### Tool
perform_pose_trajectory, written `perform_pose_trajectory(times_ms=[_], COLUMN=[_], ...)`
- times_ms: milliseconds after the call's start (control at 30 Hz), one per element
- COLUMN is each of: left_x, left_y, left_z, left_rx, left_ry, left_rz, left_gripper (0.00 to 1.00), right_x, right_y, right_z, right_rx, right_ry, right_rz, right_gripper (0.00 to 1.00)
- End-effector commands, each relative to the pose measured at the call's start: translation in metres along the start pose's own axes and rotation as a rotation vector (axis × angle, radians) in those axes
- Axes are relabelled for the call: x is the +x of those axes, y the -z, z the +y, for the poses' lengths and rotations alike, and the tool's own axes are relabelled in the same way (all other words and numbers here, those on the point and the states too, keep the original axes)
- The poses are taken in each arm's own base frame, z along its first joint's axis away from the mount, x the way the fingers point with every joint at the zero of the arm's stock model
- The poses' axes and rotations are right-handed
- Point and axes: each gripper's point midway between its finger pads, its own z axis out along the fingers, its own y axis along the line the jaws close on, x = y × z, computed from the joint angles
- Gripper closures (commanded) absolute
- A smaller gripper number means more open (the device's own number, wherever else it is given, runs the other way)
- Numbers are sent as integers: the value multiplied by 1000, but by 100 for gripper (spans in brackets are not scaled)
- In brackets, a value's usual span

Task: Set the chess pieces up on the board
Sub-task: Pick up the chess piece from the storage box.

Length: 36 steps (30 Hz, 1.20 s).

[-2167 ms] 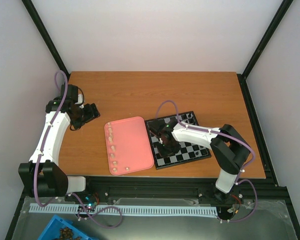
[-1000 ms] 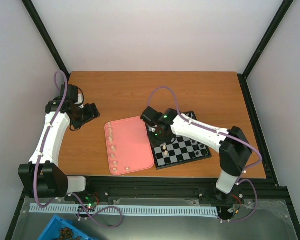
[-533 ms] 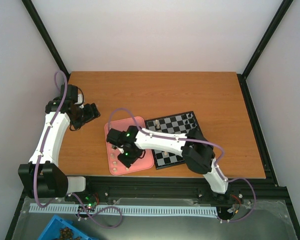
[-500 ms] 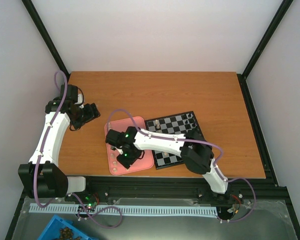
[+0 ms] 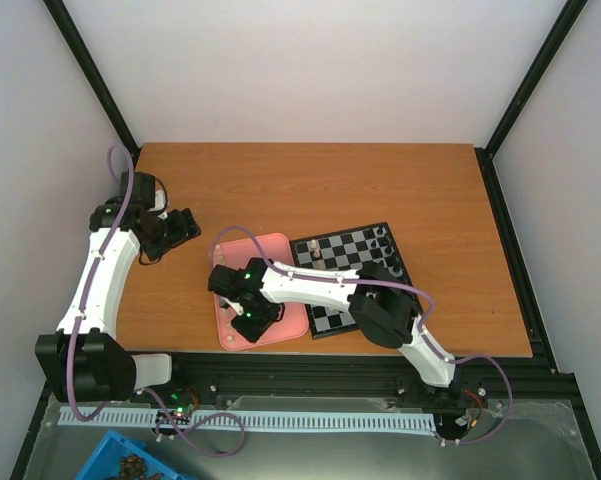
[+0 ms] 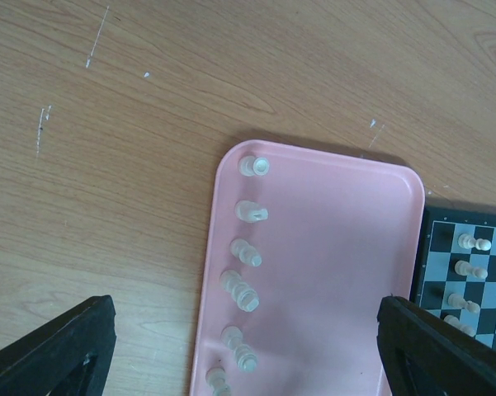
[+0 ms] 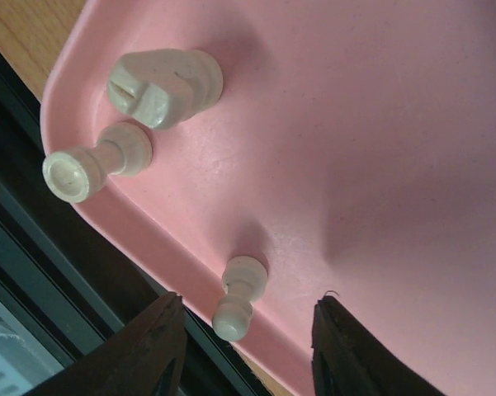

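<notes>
The black and white chessboard (image 5: 365, 262) lies right of the pink tray (image 5: 280, 262); a few cream pieces stand on its left files (image 6: 470, 270). Several cream chess pieces (image 6: 249, 257) line the tray's left side. My right gripper (image 5: 248, 318) hovers low over the tray's near end, open, its jaws either side of a cream pawn (image 7: 235, 298). A cream knight (image 7: 163, 87) and a rook (image 7: 95, 162) stand beside it. My left gripper (image 5: 183, 226) is open and empty over bare table, left of the tray.
The tray's near rim (image 7: 132, 247) sits close to the table's front edge and the black rail (image 7: 33, 247). Dark pieces (image 5: 382, 236) stand at the board's far right corner.
My right arm has left the board, swung left across the tray and is now low over the tray's near end. The left arm has stayed put.
</notes>
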Motion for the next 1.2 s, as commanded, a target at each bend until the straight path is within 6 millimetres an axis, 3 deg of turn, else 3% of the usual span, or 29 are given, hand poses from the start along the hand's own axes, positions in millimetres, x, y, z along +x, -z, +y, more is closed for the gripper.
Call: perform_pose_trajectory(times_ms=[0,367,500,600,733,833,967,1167], left_x=[-4,-5,-4,-5,-5,-6,-6,-5], left_y=[7,6,6,4,5,5,5,3], left_z=[-6,-5,-4,-5,-5,-5,-5,-4], left_rx=[31,26,24,25,25,25,23,21], left_ry=[-10,-10,-11,-11,-10,-11,-11,-11], left_rz=[-28,-28,-27,-24,-24,-25,-27,-20], left_gripper=[12,12,12,12,12,12,12,12], right_x=[3,1,1,1,0,1,10,61], right_y=[-9,-19,-21,-17,-6,12,51,78], right_z=[4,2,-2,-5,-16,-29,-60,-120], right_rx=[-2,-1,12,32,78,110,167,215], right_ry=[4,17,14,12,-13,-58,-163,-375], right_rz=[23,46,53,49,33,3,-78,-109], right_gripper=[58,73,84,97,97,97,97,97])
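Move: The piece to be taken, a small pawn near the pink tray's near edge, stands right under the right hand, centred between its half-open fingers, its middle about 2 cm lower. A knight-like piece stands some 5 cm left of the pawn and 2 cm farther out, a rook-like piece 6 cm left and level with it. The board's middle is roughly 23 cm to the right and 12 cm ahead of the hand. From the left hand the pawn lies some 16 cm back, 13 cm right and 18 cm below. The right fingers, sinking about 2 cm around the pawn, close nearly shut and pinch it. Then the hand carries the pawn off with quickening speed, towards the board: some 8 cm to the right, 5 cm forward and 5 cm up from its lowest point, swinging about 15 degrees clockwise as it goes. ##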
